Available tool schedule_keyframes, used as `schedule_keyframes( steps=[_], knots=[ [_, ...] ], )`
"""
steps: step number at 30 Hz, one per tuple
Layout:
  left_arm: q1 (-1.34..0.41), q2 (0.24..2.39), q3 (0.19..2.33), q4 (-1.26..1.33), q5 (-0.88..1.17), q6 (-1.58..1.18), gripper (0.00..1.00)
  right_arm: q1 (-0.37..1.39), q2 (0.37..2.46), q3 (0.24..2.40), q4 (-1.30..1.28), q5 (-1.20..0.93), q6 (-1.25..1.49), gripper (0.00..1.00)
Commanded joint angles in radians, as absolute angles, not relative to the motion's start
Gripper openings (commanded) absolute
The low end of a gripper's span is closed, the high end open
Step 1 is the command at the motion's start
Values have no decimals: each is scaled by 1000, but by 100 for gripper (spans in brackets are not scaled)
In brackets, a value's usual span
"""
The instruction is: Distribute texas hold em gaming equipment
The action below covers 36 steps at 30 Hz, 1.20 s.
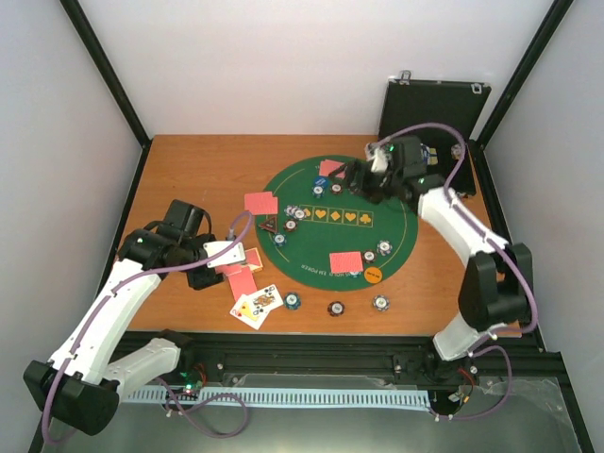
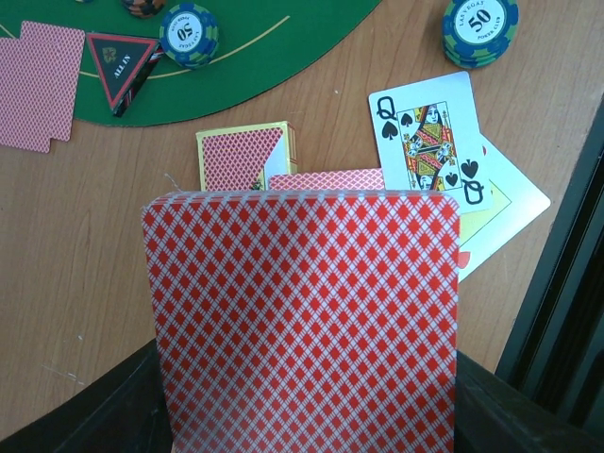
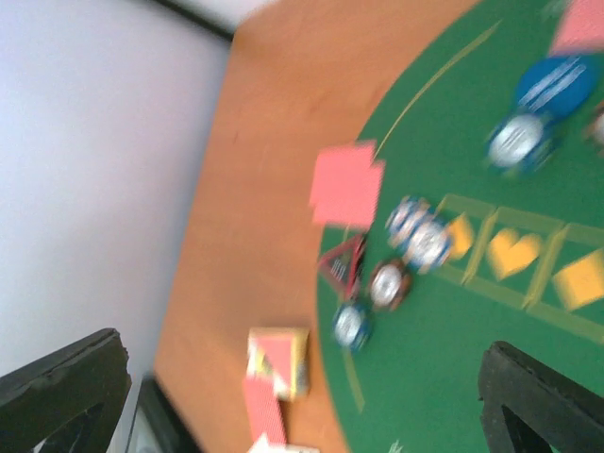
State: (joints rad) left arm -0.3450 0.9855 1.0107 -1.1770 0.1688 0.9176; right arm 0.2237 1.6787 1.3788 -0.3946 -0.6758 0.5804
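Observation:
My left gripper (image 1: 229,257) is shut on a red-backed playing card stack (image 2: 302,321) that fills the lower left wrist view, held well above the wood near the table's front left. Just beyond it lie a card box (image 2: 243,156) and a face-up queen of spades (image 2: 425,132). My right gripper (image 1: 357,179) hangs open and empty over the far side of the green mat (image 1: 340,226), its fingers (image 3: 66,377) wide apart. Pairs of red-backed cards (image 1: 261,202) lie face down around the mat, another pair (image 1: 346,261) near the front. Poker chips (image 1: 293,302), the orange disc (image 1: 373,276), the blue disc (image 3: 557,83) and the triangle (image 2: 121,66) are laid out.
The black case (image 1: 434,109) stands open at the back right corner behind the right arm. More chips (image 1: 336,309) sit on the wood along the mat's front edge. White walls and a black frame close in the table on three sides.

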Motion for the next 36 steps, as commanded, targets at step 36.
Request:
schedule_keyframes(
  steps=[36],
  knots=[
    [-345, 974, 1091, -1227, 205, 908, 29, 993, 1883, 1180, 390, -756, 1050, 75]
  ],
)
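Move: Held between the left hand's fingers, the deck of cards lies about 26 cm back and 33 cm to the left of the empty right hand, some 6 cm lower. Beneath it on the table, roughly 12 cm below the deck, the card box stands about 8 cm farther forward and 4 cm farther right than the deck, and the face-up cards lie 8 cm farther back and 5 cm farther right. Sweeping back and left across the green mat towards the held deck, the empty right hand covers about 24 cm back and 28 cm left, sinking slightly. The backward run ends early, leaving a slower glide left; the hand turns some 35 degrees counter-clockwise and its wide-open fingers narrow to about three quarters, coming close around the deck. The left hand keeps its grip. ##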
